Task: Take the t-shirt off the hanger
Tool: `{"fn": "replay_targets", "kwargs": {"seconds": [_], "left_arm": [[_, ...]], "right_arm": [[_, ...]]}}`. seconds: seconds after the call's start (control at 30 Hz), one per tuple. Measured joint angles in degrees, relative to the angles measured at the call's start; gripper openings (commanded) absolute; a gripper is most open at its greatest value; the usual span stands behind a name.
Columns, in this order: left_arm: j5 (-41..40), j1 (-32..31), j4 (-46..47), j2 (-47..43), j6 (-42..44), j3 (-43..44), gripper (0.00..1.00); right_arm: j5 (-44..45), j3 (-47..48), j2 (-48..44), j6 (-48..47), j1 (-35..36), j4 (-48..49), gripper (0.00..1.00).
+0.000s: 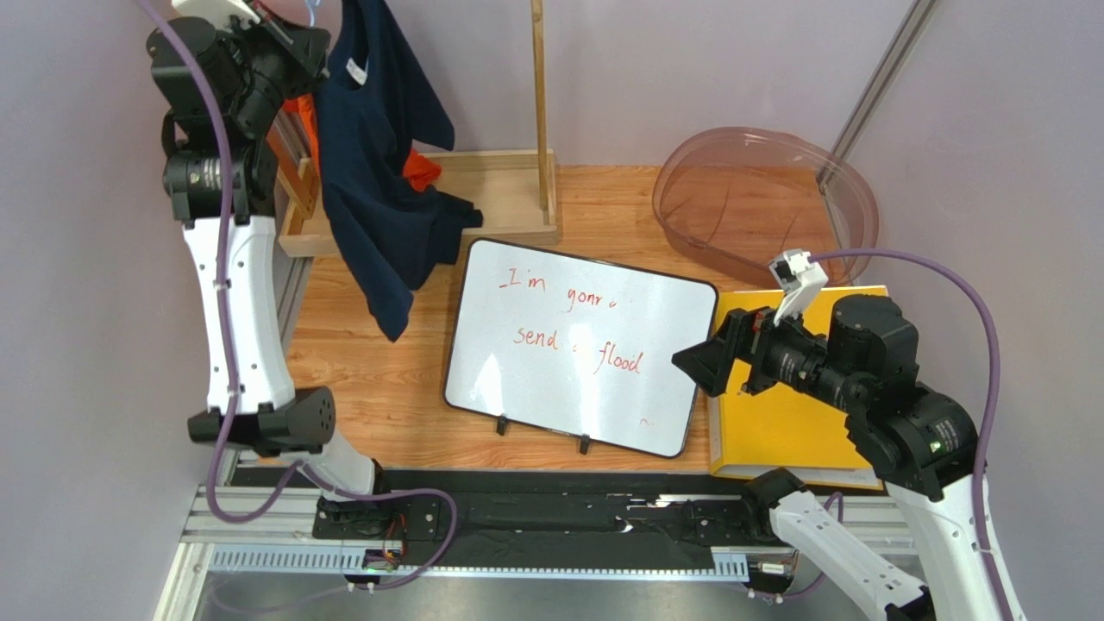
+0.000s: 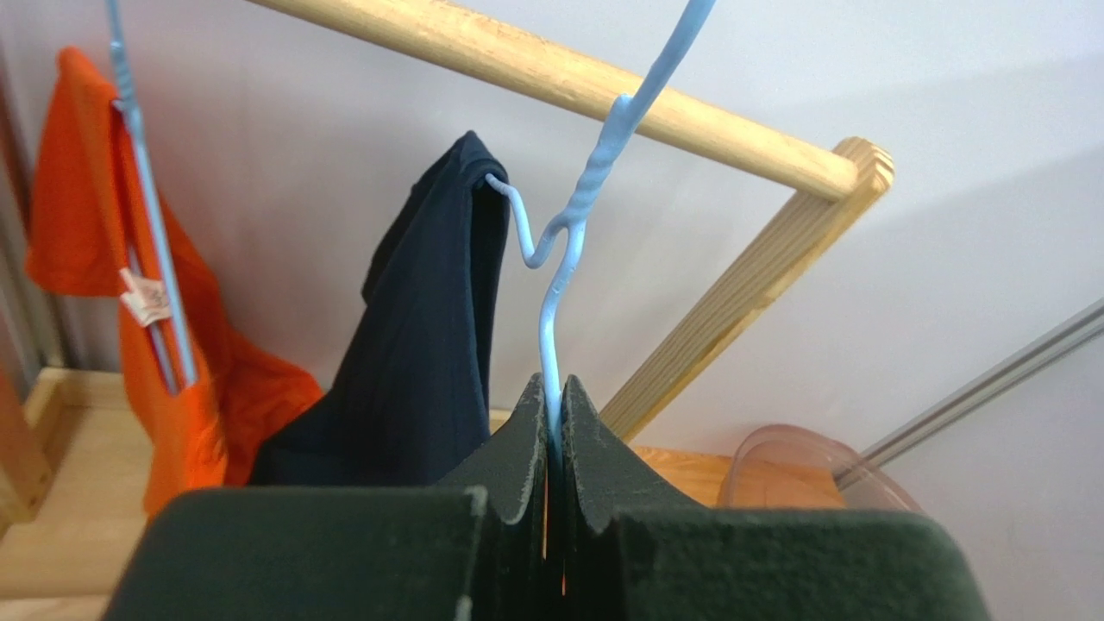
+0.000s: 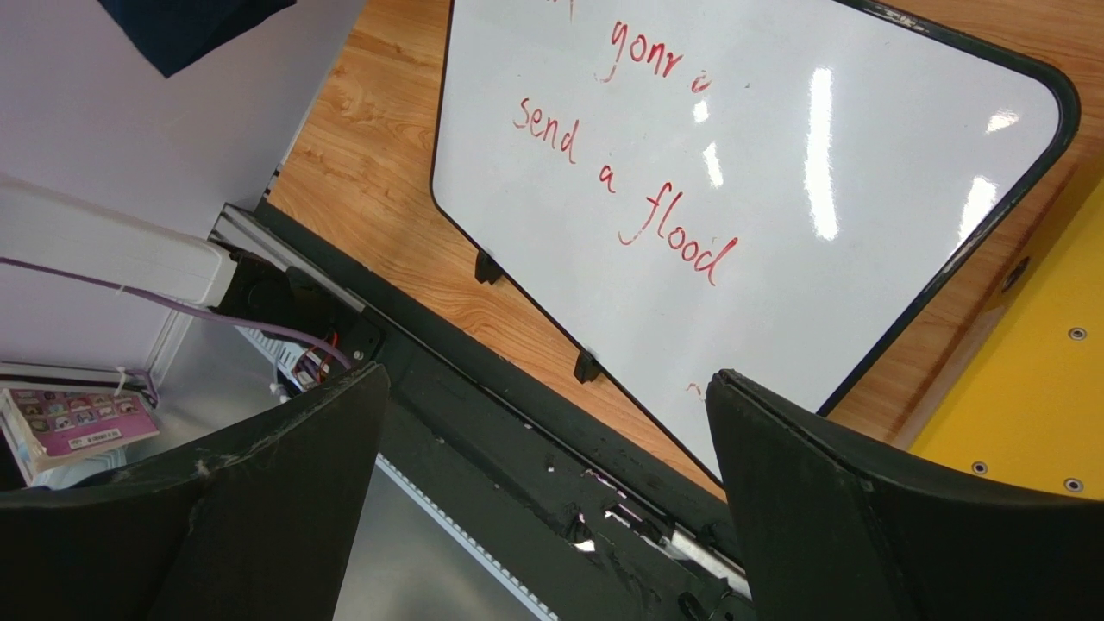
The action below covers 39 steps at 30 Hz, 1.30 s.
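Observation:
The navy t-shirt (image 1: pixel 382 168) hangs at the back left from a hanger in my left gripper and droops down to the table. In the left wrist view the shirt (image 2: pixel 421 349) hangs off one end of a light blue hanger (image 2: pixel 570 246) held clear of the wooden rail (image 2: pixel 544 71). My left gripper (image 2: pixel 555 388) is shut on the hanger's thin wire just below the twisted neck; in the top view it (image 1: pixel 311 39) is raised beside the shirt's collar. My right gripper (image 1: pixel 693 362) is open and empty, well above the whiteboard's right edge, far from the shirt (image 3: pixel 195 26).
An orange garment (image 2: pixel 182 388) hangs on a second blue hanger (image 2: pixel 143 220) left of the shirt. A whiteboard (image 1: pixel 583 343) with red writing lies mid-table. A clear plastic tub (image 1: pixel 765 194) stands back right, and a yellow book (image 1: pixel 791 414) lies under the right arm. The rack's post (image 1: pixel 542 91) rises from its wooden base (image 1: pixel 480 194).

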Motion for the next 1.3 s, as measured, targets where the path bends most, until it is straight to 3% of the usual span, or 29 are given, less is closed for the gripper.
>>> {"fn": "replay_targets", "kwargs": {"seconds": [0.23,0.57,0.9,1.3], "left_arm": [[-2.3,0.0,-4.9,-15.7,4.3,-12.7,0.0],[-8.3,0.0,-12.6,-28.2,11.9,-12.3,0.0],[-2.6,0.0,-14.1,-24.7,13.4,-12.3,0.0],[18.4,0.5,-14.2,-14.4,15.8,-13.5,0.0]], "right_arm": [[-2.5,0.0,2.8,0.0,0.0,0.6,1.0],[-5.5,-0.9,5.8,1.4,0.0,7.2,1.0],[-7.4,-0.8,14.4,7.0,1.9,21.4,1.0],[-1.9,17.3,37.5,6.0,9.9,29.2,0.96]]}}
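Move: The navy t-shirt hangs from the blue hanger already pinched in the left gripper, its middle about 25 cm below that hand, some 8 cm back and 8 cm to its right. The orange t-shirt is roughly 10 cm ahead of the left hand, 6 cm left and 25 cm down. From the right hand, the navy t-shirt is about 21 cm forward, 40 cm left and near level; the whiteboard is 13 cm forward, 15 cm left and some 30 cm below. Keep the left gripper shut on the hanger and draw it back about 19 cm, away from the rack, then reverse forward some 9 cm while lowering and easing right, swinging the wrist clockwise. Meanwhile bring the wide-open right gripper, slowly at first and then faster, forward and left over the whiteboard, about 15 cm each way and rising slightly, towards the navy t-shirt without touching it. ##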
